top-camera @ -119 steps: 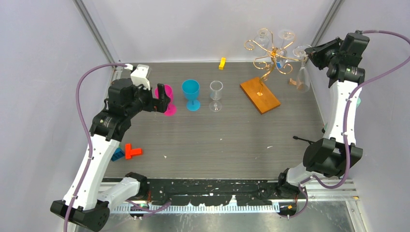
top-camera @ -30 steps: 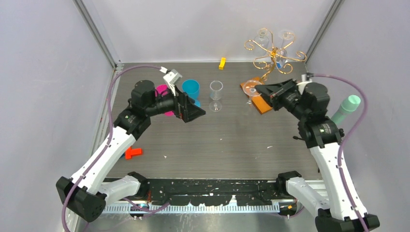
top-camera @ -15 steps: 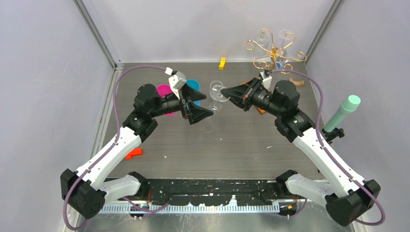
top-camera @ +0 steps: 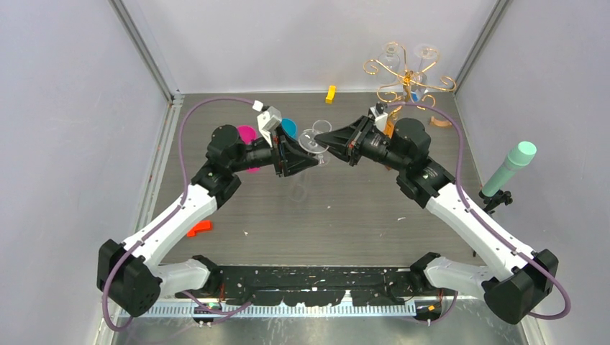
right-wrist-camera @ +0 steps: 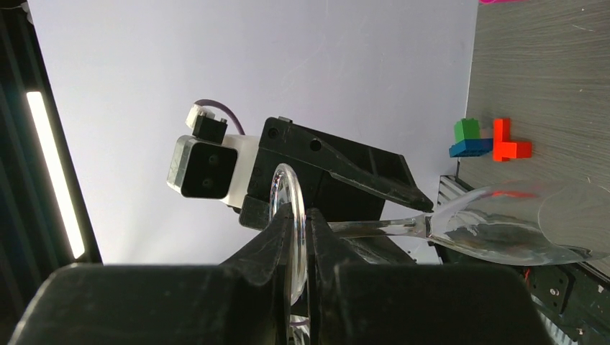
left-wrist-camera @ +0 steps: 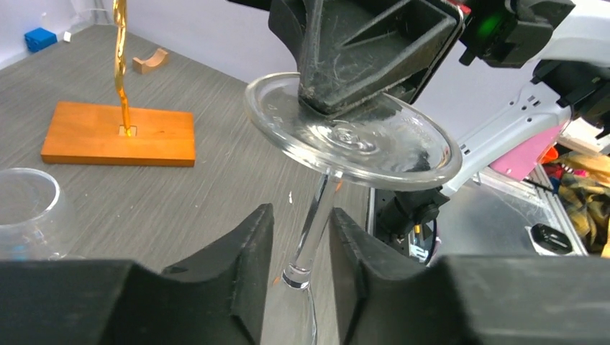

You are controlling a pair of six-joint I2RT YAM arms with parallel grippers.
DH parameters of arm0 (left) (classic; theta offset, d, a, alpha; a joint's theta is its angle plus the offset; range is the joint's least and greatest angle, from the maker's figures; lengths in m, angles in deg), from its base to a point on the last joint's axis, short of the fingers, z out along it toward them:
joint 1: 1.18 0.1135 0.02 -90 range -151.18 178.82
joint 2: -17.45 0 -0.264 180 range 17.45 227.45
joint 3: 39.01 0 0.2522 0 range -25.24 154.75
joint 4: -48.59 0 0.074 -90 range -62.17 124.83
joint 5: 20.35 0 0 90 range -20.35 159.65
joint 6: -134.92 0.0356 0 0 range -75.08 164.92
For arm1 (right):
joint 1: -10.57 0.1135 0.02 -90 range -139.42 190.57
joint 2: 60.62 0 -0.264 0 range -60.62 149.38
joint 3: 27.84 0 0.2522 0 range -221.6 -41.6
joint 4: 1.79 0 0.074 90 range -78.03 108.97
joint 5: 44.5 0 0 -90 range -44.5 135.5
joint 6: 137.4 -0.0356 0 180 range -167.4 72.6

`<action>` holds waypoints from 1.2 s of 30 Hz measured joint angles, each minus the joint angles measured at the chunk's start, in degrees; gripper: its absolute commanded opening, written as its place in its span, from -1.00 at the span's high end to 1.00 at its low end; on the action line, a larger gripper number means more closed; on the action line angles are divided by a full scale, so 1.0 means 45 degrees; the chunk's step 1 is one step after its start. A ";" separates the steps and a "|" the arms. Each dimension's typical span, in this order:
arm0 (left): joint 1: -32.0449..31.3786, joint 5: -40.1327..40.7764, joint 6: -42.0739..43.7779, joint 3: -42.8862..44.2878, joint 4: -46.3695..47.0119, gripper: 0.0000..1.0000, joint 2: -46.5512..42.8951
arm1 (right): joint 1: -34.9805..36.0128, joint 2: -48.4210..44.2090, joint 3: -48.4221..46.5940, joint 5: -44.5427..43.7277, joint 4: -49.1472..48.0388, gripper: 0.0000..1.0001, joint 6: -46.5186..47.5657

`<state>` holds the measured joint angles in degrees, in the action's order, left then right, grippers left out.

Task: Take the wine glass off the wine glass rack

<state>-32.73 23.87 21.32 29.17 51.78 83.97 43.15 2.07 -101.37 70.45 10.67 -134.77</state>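
My right gripper (top-camera: pixel 321 136) is shut on the flat foot of a clear wine glass (top-camera: pixel 311 140) and holds it in the air over the middle of the table. In the right wrist view (right-wrist-camera: pixel 302 212) the foot's disc (right-wrist-camera: pixel 289 208) sits pinched between the fingers, with the stem and bowl (right-wrist-camera: pixel 518 226) running off to the right. My left gripper (top-camera: pixel 309 158) is open, with a finger on either side of the stem (left-wrist-camera: pixel 316 215) and a gap on the left (left-wrist-camera: pixel 302 212). The gold wire rack (top-camera: pixel 406 79) stands at the back right on its wooden base (left-wrist-camera: pixel 119 134).
Two more glasses (top-camera: pixel 390 52) hang on the rack. A blue cup (top-camera: pixel 288 126) and a pink cup (top-camera: pixel 247 134) stand behind my left arm, and a clear tumbler (left-wrist-camera: pixel 29 212) is nearby. A yellow block (top-camera: pixel 331 93), red block (top-camera: pixel 198 227) and mint cylinder (top-camera: pixel 509 167) lie around.
My right gripper has carried the glass leftward from the rack to mid-table. My left gripper has moved right and closer, so its fingers now flank the stem.
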 measured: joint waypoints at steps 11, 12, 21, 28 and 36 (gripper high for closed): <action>-0.0044 -0.0559 0.0277 0.0000 0.0403 1.00 0.0165 | -0.0039 0.0272 -0.0243 0.0034 -0.0034 -0.01 -0.0418; -0.0058 -0.0437 0.0189 0.0000 0.0369 1.00 0.0165 | -0.0024 0.0267 -0.0243 0.0029 -0.0078 -0.22 -0.0262; -0.0068 0.2055 0.0112 0.0000 -0.0597 1.00 -0.0593 | 0.0044 -0.0996 0.0058 -0.1443 0.0719 -0.60 0.1321; -0.0068 0.6130 -0.0393 0.0272 -0.1365 1.00 -0.1836 | 0.0189 -0.2463 0.1559 -0.2210 0.0491 -0.60 0.2064; -0.0068 1.0273 -0.3147 0.1214 -0.2137 1.00 -0.2482 | 0.1710 -0.1535 0.2691 -0.2531 -0.0306 -0.41 0.2438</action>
<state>-33.04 70.10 7.16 34.63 42.16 72.80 50.85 -4.83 -89.26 59.06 9.29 -123.80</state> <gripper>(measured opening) 0.088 0.757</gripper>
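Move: The clear glass hangs upside down between the hands, its stem already between the left fingers and its middle about 6 cm below that hand. From the left hand, the clear goblet stands some 19 cm ahead and 3 cm right, the blue glass 18 cm ahead and 7 cm left, both about 24 cm lower. From the right hand, which pinches the glass's foot, the glass's middle is about 11 cm down and 3 cm left, level fore and aft. Staying almost in place, the left hand closes on the stem while the right hand keeps its pinch; then the right fingers open off the foot, and that hand draws briefly right before sinking some 6 cm and coming back left. The left hand keeps its grip and carries the glass left, up and forward, away from the right hand, turning about 45 degrees counter-clockwise and rolling its left side down. ##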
